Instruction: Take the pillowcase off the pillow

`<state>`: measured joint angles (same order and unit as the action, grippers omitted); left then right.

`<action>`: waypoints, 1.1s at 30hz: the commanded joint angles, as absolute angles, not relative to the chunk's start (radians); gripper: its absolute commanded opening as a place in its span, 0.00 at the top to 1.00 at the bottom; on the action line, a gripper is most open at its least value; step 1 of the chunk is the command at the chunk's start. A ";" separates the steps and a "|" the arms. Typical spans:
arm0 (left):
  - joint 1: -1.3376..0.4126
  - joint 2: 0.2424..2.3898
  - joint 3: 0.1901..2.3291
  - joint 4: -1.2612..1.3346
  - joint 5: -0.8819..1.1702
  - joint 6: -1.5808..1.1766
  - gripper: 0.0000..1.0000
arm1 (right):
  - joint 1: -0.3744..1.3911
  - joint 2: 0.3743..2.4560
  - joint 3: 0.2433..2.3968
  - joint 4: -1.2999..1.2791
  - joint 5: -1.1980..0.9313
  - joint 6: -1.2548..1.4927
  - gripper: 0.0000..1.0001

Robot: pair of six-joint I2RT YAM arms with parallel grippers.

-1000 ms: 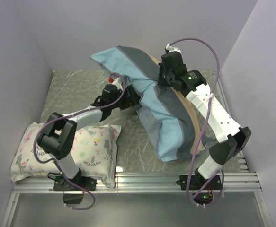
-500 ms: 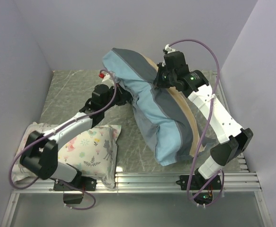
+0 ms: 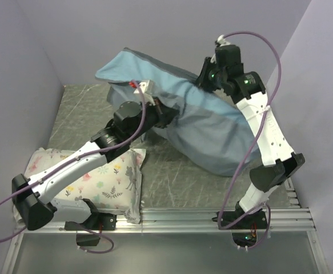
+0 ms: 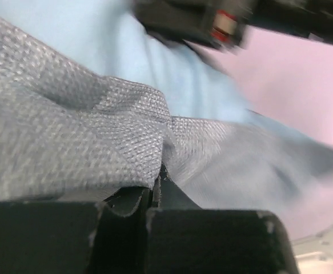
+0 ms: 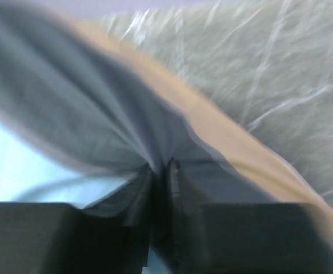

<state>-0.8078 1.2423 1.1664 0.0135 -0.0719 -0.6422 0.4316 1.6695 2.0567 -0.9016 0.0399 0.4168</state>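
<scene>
The blue-grey pillowcase (image 3: 206,123) hangs bulging between my two grippers, lifted off the table at the back. The plain white pillow is hidden inside it. My left gripper (image 3: 165,112) is shut on a fold of the pillowcase (image 4: 126,142) on its near left side. My right gripper (image 3: 205,79) is shut on the pillowcase's upper right edge, where dark grey and tan stripes (image 5: 212,131) show. Both wrist views are blurred.
A white pillow printed with flowers and animals (image 3: 106,180) lies at the near left, under my left arm. The marbled grey table (image 3: 177,177) is walled in lilac at the back and sides. A metal rail (image 3: 212,216) runs along the near edge.
Both grippers have lifted and swung the pillowcase, turning its blue face up; the striped face has turned away. My left arm has stretched out toward the back; my right gripper has risen.
</scene>
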 commanded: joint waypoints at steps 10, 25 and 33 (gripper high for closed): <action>-0.839 1.707 1.655 -0.100 -0.184 -0.771 1.00 | 0.342 1.702 2.258 -0.738 0.043 0.463 0.28; -0.582 1.800 1.797 -0.097 0.077 -0.743 0.27 | 0.586 1.362 1.338 -0.396 0.239 0.485 0.24; -0.543 1.652 1.642 -0.239 -0.073 -0.657 0.20 | 0.643 1.609 1.425 -0.457 0.412 0.451 0.22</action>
<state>-0.5484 1.7485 1.7088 -0.1806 0.0017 -0.7181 0.6460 1.5532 1.3552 -0.4580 0.2771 0.4706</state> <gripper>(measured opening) 0.793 0.783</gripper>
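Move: My left hand has the blue-grey pillowcase pinched high over the table; its middle sags roughly 10 cm below this grip, about 3 cm ahead and 6 to the right. The floral pillow lies some 34 cm to the left of this hand, 14 back and 32 down. From my right hand, whose fingers are just parting on the cloth, the pillowcase's middle is around 8 cm back, 8 to the left and 12 below. I finish opening my right hand to free the cloth as it flicks 6 cm forward, then sweep it back and plunge about 20 cm, drifting left, towards the middle of the pillowcase, fingers wide. My left hand carries its pinch forward, first swinging right and down, then lets go and comes back left, ending about 17 cm farther out. ##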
